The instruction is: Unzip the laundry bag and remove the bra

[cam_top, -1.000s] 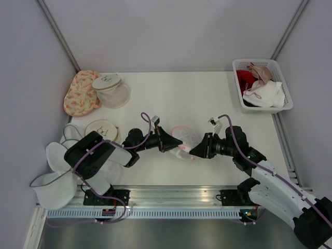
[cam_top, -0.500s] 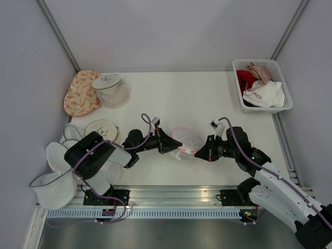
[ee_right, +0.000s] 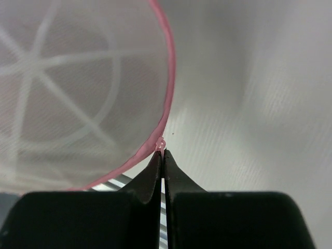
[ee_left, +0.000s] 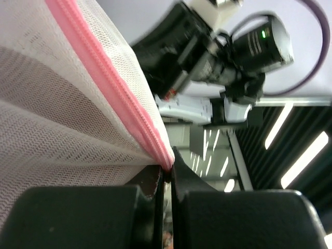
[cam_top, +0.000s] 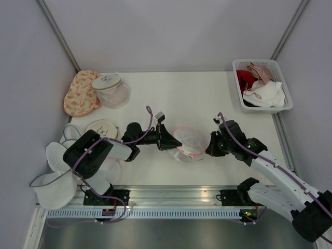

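Observation:
The laundry bag (cam_top: pixel 189 142), a round white mesh dome with a pink rim and ribs, is held between the two arms near the table's front middle. My left gripper (cam_top: pixel 174 143) is shut on the pink zipper band at the bag's left edge; the band (ee_left: pixel 129 104) runs into the closed jaws in the left wrist view. My right gripper (cam_top: pixel 207 149) is shut on the small pink zipper pull (ee_right: pixel 161 144) at the bag's rim (ee_right: pixel 168 78). The bag's contents cannot be made out through the mesh.
A white basket (cam_top: pixel 238 67) of garments stands at the back right. An orange floral pouch (cam_top: pixel 80 93) and a clear mesh dome with a white top (cam_top: pixel 110 89) lie at the back left. More white bags (cam_top: pixel 54 176) lie at the front left.
The right gripper has moved right and down and has closed on the zipper pull. The bag has tilted up and turned its round face toward the camera. The left gripper stayed nearly in place.

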Controlling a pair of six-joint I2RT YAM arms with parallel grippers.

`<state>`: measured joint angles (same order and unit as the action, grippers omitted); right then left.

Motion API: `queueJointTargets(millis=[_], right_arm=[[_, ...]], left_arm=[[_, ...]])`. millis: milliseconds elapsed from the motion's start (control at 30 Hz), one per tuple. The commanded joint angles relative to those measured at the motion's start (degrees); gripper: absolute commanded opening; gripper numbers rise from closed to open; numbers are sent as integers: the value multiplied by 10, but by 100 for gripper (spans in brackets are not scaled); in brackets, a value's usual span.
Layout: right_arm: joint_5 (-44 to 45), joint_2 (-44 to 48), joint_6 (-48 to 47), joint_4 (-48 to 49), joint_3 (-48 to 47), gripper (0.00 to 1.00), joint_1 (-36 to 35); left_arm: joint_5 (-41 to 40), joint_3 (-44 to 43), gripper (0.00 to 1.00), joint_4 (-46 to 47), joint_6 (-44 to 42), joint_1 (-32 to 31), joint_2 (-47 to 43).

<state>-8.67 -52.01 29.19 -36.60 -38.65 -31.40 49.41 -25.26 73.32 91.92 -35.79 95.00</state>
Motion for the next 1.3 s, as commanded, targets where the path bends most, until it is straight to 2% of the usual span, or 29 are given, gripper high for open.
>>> queueJointTargets(millis=[0, 133, 233, 333, 367, 400, 467, 500, 533, 567, 600, 633, 733, 833, 900, 933, 1000, 1033, 1067, 1133, 1267], right_arm=[[83, -6, 10, -22, -29, 0, 0], [110, 3, 5, -22, -46, 0, -1], [111, 15, 0, -28, -53, 0, -1], [103, 24, 0, -27, -58, 1, -1], [100, 27, 2, -29, -59, 1, -1], [101, 27, 1, -30, -61, 0, -1], [101, 29, 1, -34, -62, 0, -1], [102, 30, 2, -35, -63, 0, -1], [102, 30, 3, -37, -63, 0, -1], [101, 31, 2, -38, -63, 0, -1], [100, 32, 3, -38, -62, 1, -1], [100, 33, 3, -37, -61, 0, -1], [99, 36, 9, -35, -58, 0, -1], [87, 38, 12, -23, -54, 1, -1], [42, 40, 10, -7, -47, 1, -1], [16, 42, 7, 23, -42, 0, -1], [-93, 47, 13, 70, -15, 0, -2], [-140, 46, 30, 134, -3, 0, -4], [-225, 40, 44, 167, 18, 0, -8], [-268, 31, 72, 254, 32, 1, -23], [-288, 9, 107, 328, 39, 0, -95]], left_arm=[[111, -57, 2, 216, 20, 3, -35], [195, -102, 2, 217, 60, 4, -7], [215, -137, 2, 209, 63, 5, 18], [227, -182, 3, 96, -6, 13, 54], [227, -195, 16, 51, -33, 18, 67], [216, -214, 23, -37, -91, 24, 71], [204, -238, 42, -147, -165, 41, 71], [170, -268, 55, -318, -267, 51, 66], [146, -285, 75, -397, -322, 55, 57], [112, -304, 82, -499, -379, 56, 48], [24, -351, 86, -589, -483, 56, 30], [-16, -368, 91, -707, -511, 55, 22], [-140, -373, 95, -794, -528, 55, -36], [-262, -350, 96, -853, -519, 47, -124], [-319, -315, 96, -893, -497, 41, -168], [-327, -298, 97, -897, -486, 32, -218], [-330, -247, 97, -897, -447, 15, -260], [-327, -233, 97, -894, -433, 6, -291], [-313, -205, 98, -878, -403, -3, -305], [-301, -181, 98, -859, -371, -36, -320], [-306, -127, 98, -808, -281, -88, -352]])
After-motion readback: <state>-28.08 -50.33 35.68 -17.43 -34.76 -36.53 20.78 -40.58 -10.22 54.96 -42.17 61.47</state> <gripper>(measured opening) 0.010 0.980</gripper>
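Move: The left hand still pinches the laundry bag's pink zipper edge; the bag's middle lies about 4 cm to its right, level with it front to back and some 5 cm below. The zipper pull, already in the right hand's shut fingers, is roughly 11 cm to the left hand's right, 2 cm nearer the base and 5 cm lower. From the right hand, the bag's middle is about 7 cm left and 3 cm forward, near its own height. Rising some 5 cm first, the left hand opens wide and lets go of the zipper edge while sweeping about 12 cm forward and down, then swings back by as much and a little left, fingers tipping down about 35 degrees, to come near the bag's rim. The right hand keeps its pinch on the zipper pull, pauses just up and right of its start, then carries it about 10 cm left, back and slightly up. ##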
